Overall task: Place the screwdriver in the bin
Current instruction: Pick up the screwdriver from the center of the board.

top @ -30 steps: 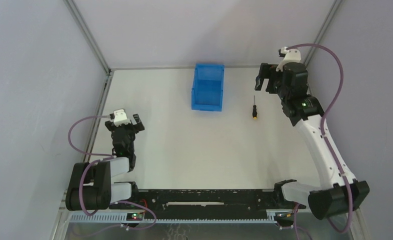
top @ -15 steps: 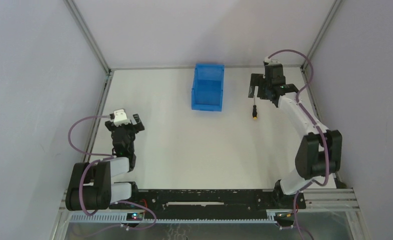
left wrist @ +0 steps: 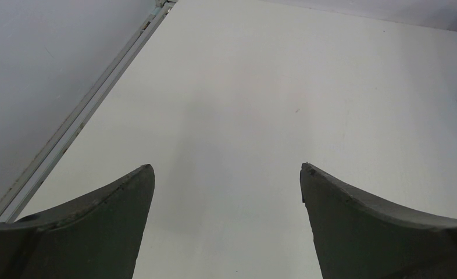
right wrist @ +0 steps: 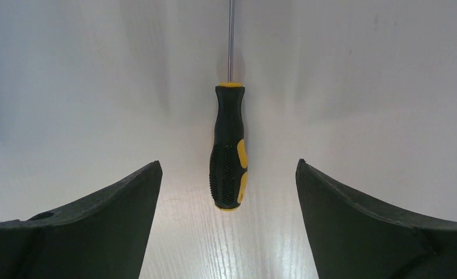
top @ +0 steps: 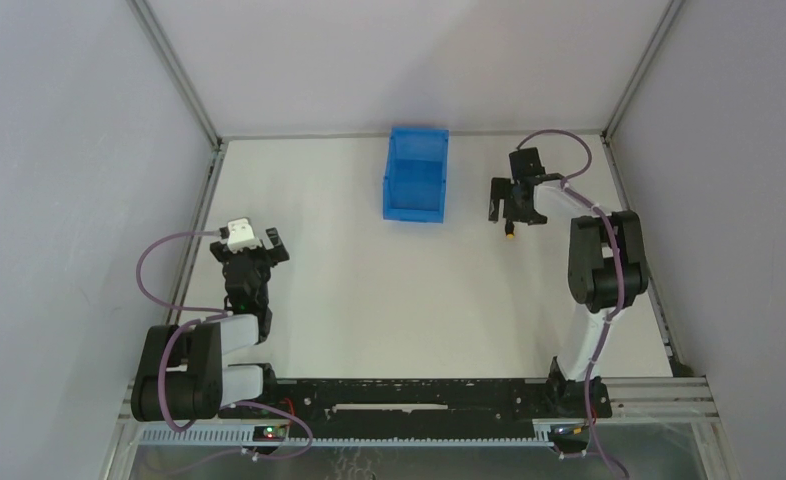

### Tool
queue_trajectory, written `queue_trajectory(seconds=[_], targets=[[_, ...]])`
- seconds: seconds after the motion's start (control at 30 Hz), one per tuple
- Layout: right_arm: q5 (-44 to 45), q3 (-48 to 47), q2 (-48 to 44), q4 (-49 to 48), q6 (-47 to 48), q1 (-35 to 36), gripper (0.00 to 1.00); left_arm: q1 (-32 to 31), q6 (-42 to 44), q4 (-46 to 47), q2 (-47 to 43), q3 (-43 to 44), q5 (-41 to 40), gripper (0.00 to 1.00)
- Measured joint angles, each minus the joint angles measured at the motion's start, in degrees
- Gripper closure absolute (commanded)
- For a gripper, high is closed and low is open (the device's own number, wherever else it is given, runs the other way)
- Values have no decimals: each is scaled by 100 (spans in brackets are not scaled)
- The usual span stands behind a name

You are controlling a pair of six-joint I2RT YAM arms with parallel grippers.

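The screwdriver (right wrist: 229, 151) lies flat on the white table, its black and yellow handle toward me and its thin shaft pointing away. My right gripper (right wrist: 228, 163) is open and straddles the handle end, both fingers apart from it. From above, the right gripper (top: 509, 205) covers most of the screwdriver (top: 510, 233), leaving only the yellow end visible. The blue bin (top: 416, 145) stands empty to its left at the back. My left gripper (top: 254, 250) rests open at the left side, nothing between its fingers (left wrist: 115, 209).
Grey walls close in the table (top: 389, 290) on the left, back and right, with a metal rail (left wrist: 86, 116) along the left edge. The right arm is folded steeply near the right wall.
The right arm has folded down and brought its gripper left and lower, from the back right corner to right over the screwdriver. The left arm and the screwdriver have not moved.
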State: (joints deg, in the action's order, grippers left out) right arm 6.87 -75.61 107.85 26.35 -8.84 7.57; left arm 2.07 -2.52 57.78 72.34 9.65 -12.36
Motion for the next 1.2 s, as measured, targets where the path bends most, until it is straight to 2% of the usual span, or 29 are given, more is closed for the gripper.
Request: queue_trajectory(seconds=[0.4, 0.63, 0.67, 0.73, 0.8, 1.0, 1.2], targets=[[-275, -367, 654, 164, -92, -164, 31, 0, 0, 0, 0, 0, 0, 0], [-402, -435, 704, 284, -120, -199, 67, 0, 0, 0, 0, 0, 0, 0], [-422, -435, 704, 286, -140, -199, 71, 0, 0, 0, 0, -2, 0, 0], [-433, -437, 704, 304, -164, -199, 73, 0, 0, 0, 0, -2, 0, 0], [-442, -437, 704, 306, -179, -205, 82, 0, 0, 0, 0, -2, 0, 0], [-435, -437, 614, 393, -184, -221, 83, 0, 0, 0, 0, -2, 0, 0], [-393, -442, -111, 549, -181, -221, 85, 0, 0, 0, 0, 0, 0, 0]])
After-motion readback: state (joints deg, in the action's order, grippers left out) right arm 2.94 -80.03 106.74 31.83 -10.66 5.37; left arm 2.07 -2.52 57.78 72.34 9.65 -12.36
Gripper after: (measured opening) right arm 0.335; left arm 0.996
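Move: The right gripper hangs open with its fingers slanting down and forward over the screwdriver. The screwdriver's middle is about 3 cm ahead, level sideways and roughly 3 cm below, with the rear of its handle between the fingers. The blue bin stands some 24 cm to the right gripper's left and 13 cm farther out, at about its height. From the idle left hand, the screwdriver lies about 12 cm ahead, 63 cm to the right and 9 cm below. Lower the right gripper about 3 cm until its open fingers straddle the rear half of the screwdriver's handle. Keep closing them on the way down and then at the bottom, until the handle is pinched from both sides. Hold there briefly, then lift the screwdriver nearly straight up, about 5.5 cm and gathering speed. ##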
